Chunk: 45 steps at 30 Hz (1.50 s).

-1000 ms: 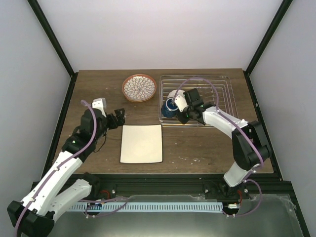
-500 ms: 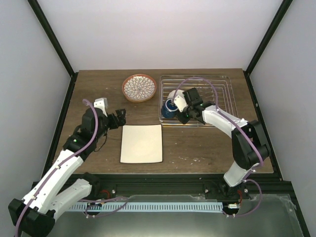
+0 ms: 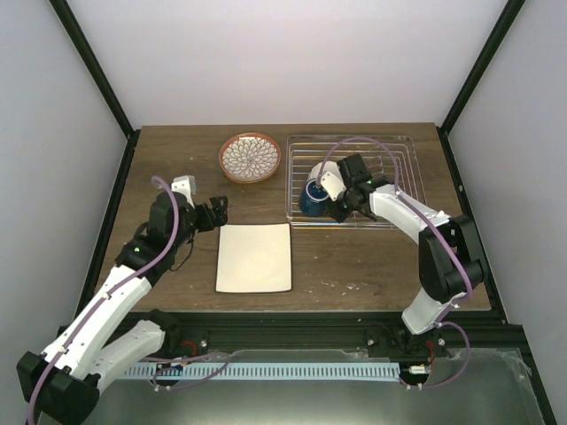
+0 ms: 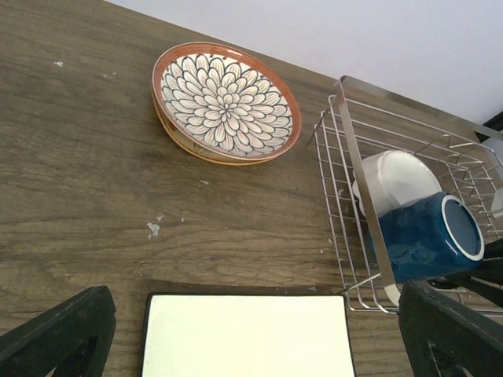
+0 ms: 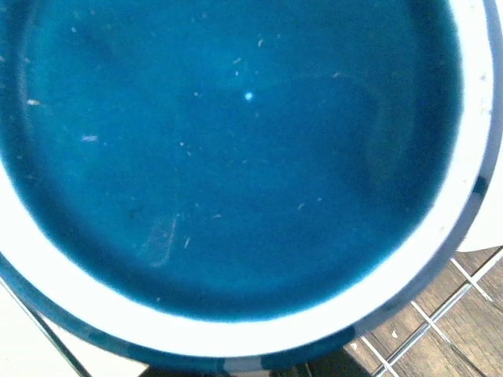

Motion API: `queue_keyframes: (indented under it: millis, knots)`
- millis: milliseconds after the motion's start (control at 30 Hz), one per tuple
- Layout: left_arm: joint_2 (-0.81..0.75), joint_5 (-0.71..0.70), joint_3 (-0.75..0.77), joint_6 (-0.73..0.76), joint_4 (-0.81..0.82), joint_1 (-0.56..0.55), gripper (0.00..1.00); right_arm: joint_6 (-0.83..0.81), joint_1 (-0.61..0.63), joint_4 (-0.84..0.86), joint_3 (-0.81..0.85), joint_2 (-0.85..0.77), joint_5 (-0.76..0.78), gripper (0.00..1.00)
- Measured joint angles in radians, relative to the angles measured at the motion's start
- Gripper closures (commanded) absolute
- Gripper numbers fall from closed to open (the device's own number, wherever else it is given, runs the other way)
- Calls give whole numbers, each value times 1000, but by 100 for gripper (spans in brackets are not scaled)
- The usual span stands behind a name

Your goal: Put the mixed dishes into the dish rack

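Note:
The dark blue mug [image 3: 312,198] lies tilted on its side at the near-left corner of the dish rack [image 3: 407,142], its bottom toward my right gripper [image 3: 335,204], which is shut on its handle. The mug's blue underside [image 5: 236,157] fills the right wrist view and hides the fingers. A white scalloped bowl [image 4: 397,179] sits in the rack just behind the mug [image 4: 424,236]. The round patterned plate [image 3: 250,158] and the cream rectangular plate [image 3: 254,257] rest on the table. My left gripper [image 3: 215,212] hovers open at the cream plate's far-left corner, holding nothing.
The rack's raised rim [image 4: 357,157] stands between the table and the mug. Bare wood [image 3: 177,159] lies left of the patterned plate [image 4: 226,102]. Black frame posts and white walls close in the table's sides and back.
My right gripper has carried the mug a little rightward and farther over the rack's rim. The left arm has barely moved.

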Motion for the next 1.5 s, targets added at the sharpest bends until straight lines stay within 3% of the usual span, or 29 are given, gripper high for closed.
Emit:
queue_keyframes:
  millis: [233, 500, 900, 1233, 1500]
  knots:
    - [1, 4, 1, 0, 0, 0, 0, -3, 0, -33, 35, 32, -5, 91]
    - [15, 5, 4, 0, 0, 0, 0, 10, -1, -29, 55, 53, -8, 70]
    - [29, 6, 8, 4, 1, 0, 0, 31, -2, -28, 58, 48, -2, 60]
    - [219, 12, 112, 42, 6, 38, 0, 121, -2, -50, 56, -29, 85, 54]
    - [384, -19, 156, 83, 7, 45, 0, 207, 42, -34, 15, -211, 225, 49]
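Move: My right hand still pinches the blue mug's handle. The mug's body lies about 5 cm to its left and 1 cm ahead, tilted in the rack, with the white bowl about 8 cm ahead and 3 cm left. From my open left hand, the patterned plate is roughly 22 cm ahead, 7 cm right and 20 cm below. The white mat is 8 cm right, about level fore and aft and 22 cm down, and the rack's middle some 34 cm right and 16 cm ahead. I ease my right hand about 1 cm forward and slightly down, open its fingers partway to let go of the mug's handle, then lift some 8 cm and a little right, turning the wrist about 15 degrees clockwise and tipping the fingers upward. After a pause my open left hand sets off towards the plate, about 6 cm forward and 5 cm down, tilting downward. ##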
